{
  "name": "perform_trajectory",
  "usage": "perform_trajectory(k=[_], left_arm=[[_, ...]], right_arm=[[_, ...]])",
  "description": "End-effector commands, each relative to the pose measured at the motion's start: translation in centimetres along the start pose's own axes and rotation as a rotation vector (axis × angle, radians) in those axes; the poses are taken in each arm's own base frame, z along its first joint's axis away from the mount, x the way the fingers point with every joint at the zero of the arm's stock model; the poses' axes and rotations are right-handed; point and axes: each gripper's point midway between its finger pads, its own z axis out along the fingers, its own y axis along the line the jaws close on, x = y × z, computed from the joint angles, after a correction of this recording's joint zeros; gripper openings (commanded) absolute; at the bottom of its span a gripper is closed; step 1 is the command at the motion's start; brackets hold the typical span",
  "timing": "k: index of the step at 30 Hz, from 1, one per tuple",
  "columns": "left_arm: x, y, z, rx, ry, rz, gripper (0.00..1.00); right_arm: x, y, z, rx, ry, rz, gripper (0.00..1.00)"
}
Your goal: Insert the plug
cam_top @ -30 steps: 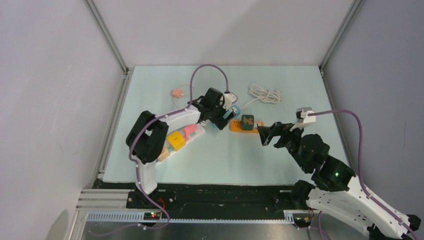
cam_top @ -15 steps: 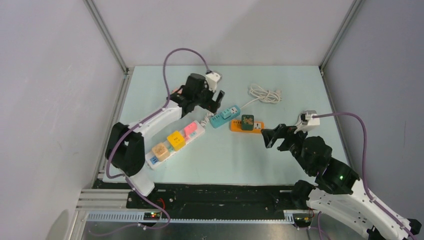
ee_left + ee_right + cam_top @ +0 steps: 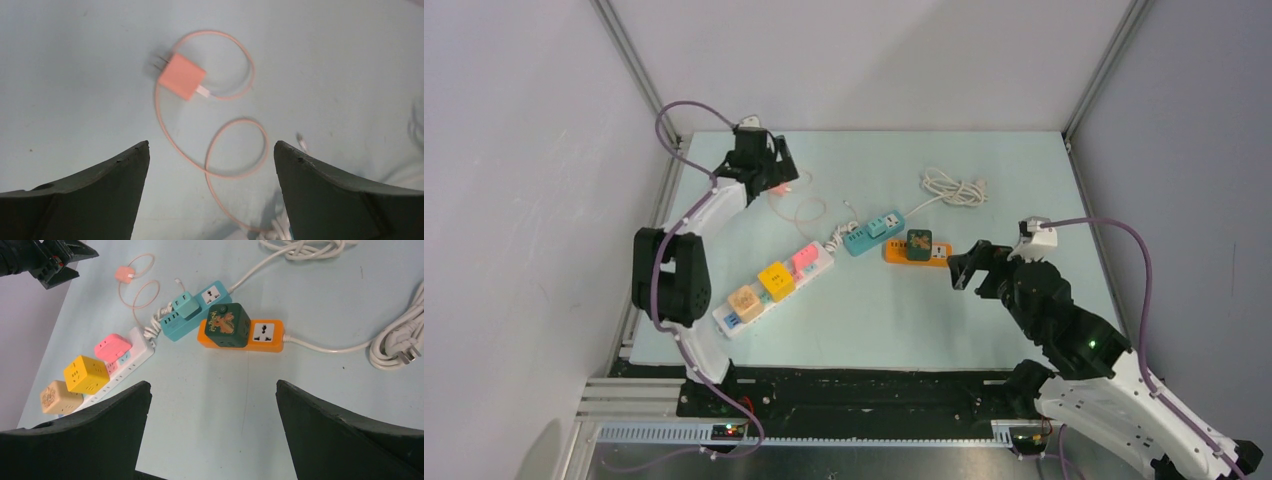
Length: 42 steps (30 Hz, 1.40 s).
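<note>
A pink plug (image 3: 182,76) with two prongs and a thin looped pink cord (image 3: 235,150) lies flat on the table; it also shows in the right wrist view (image 3: 123,274) and in the top view (image 3: 781,187). My left gripper (image 3: 211,150) is open and empty, hovering above the plug at the table's far left (image 3: 759,160). My right gripper (image 3: 212,390) is open and empty, near the orange power strip (image 3: 265,335) that carries a dark green cube adapter (image 3: 226,325). A teal power strip (image 3: 192,310) lies beside it.
A white power strip (image 3: 769,285) holds pink (image 3: 112,347), yellow (image 3: 85,374) and beige (image 3: 57,396) cube adapters at the left. White coiled cords lie at the back (image 3: 956,187) and at the right (image 3: 400,347). The frame post and wall stand close behind my left gripper.
My left arm has swung from the teal power strip to the far left corner, over the pink plug. My right arm has barely moved.
</note>
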Motion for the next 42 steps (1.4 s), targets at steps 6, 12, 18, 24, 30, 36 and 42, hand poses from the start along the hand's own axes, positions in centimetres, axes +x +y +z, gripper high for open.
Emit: perform_trajectory(k=[6, 12, 18, 24, 30, 36, 42], left_arm=[[-1.8, 1.8, 5.6, -0.110, 0.005, -0.432, 0.95], [-1.7, 0.2, 7.7, -0.136, 0.005, -0.587, 0.89], [-0.9, 0.1, 9.2, -0.201, 0.002, -0.575, 0.88], [2.6, -2.1, 10.0, -0.234, 0.058, -0.602, 0.82], [4.8, -1.4, 9.8, -0.294, 0.066, -0.710, 0.69], [5.8, -0.4, 9.7, -0.347, 0.045, -0.796, 0.64], [5.6, -1.7, 11.4, -0.324, 0.057, -0.894, 0.63]], right_arm=[[-1.3, 0.2, 0.4, 0.002, -0.012, 0.058, 0.99], [-1.2, -0.2, 0.6, 0.016, -0.002, 0.072, 0.98], [-1.3, -0.8, 0.4, 0.040, -0.008, 0.087, 0.98], [-1.4, -1.1, 0.5, 0.053, -0.013, 0.098, 0.97], [-1.4, -1.7, 0.0, 0.072, -0.019, 0.110, 0.96], [-1.7, -2.1, -0.5, 0.079, -0.034, 0.114, 0.96], [-1.7, -2.3, -0.6, 0.080, -0.033, 0.112, 0.96]])
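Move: The salmon plug the left hand goes for lies about 4 cm ahead of it, 2 cm to its left and 14 cm below. On the table, the loose cable tip is level with the hand and some 13 cm to its right. The white coil lies 7 cm back and 13 cm right, and the pink plug in the white strip 13 cm back and 5 cm right. From the right hand, the salmon plug is roughly 31 cm ahead, 39 cm left and 23 cm lower. No touch shows yet: the left hand sinks about 12 cm towards the salmon plug, first swinging some 7 cm forward, then easing back about 3 cm and rightward. It turns counter-clockwise nearly 40 degrees, tips more steeply down, and narrows its fingers from almost wide open to about two thirds. The empty right hand drifts some 2 cm right. ##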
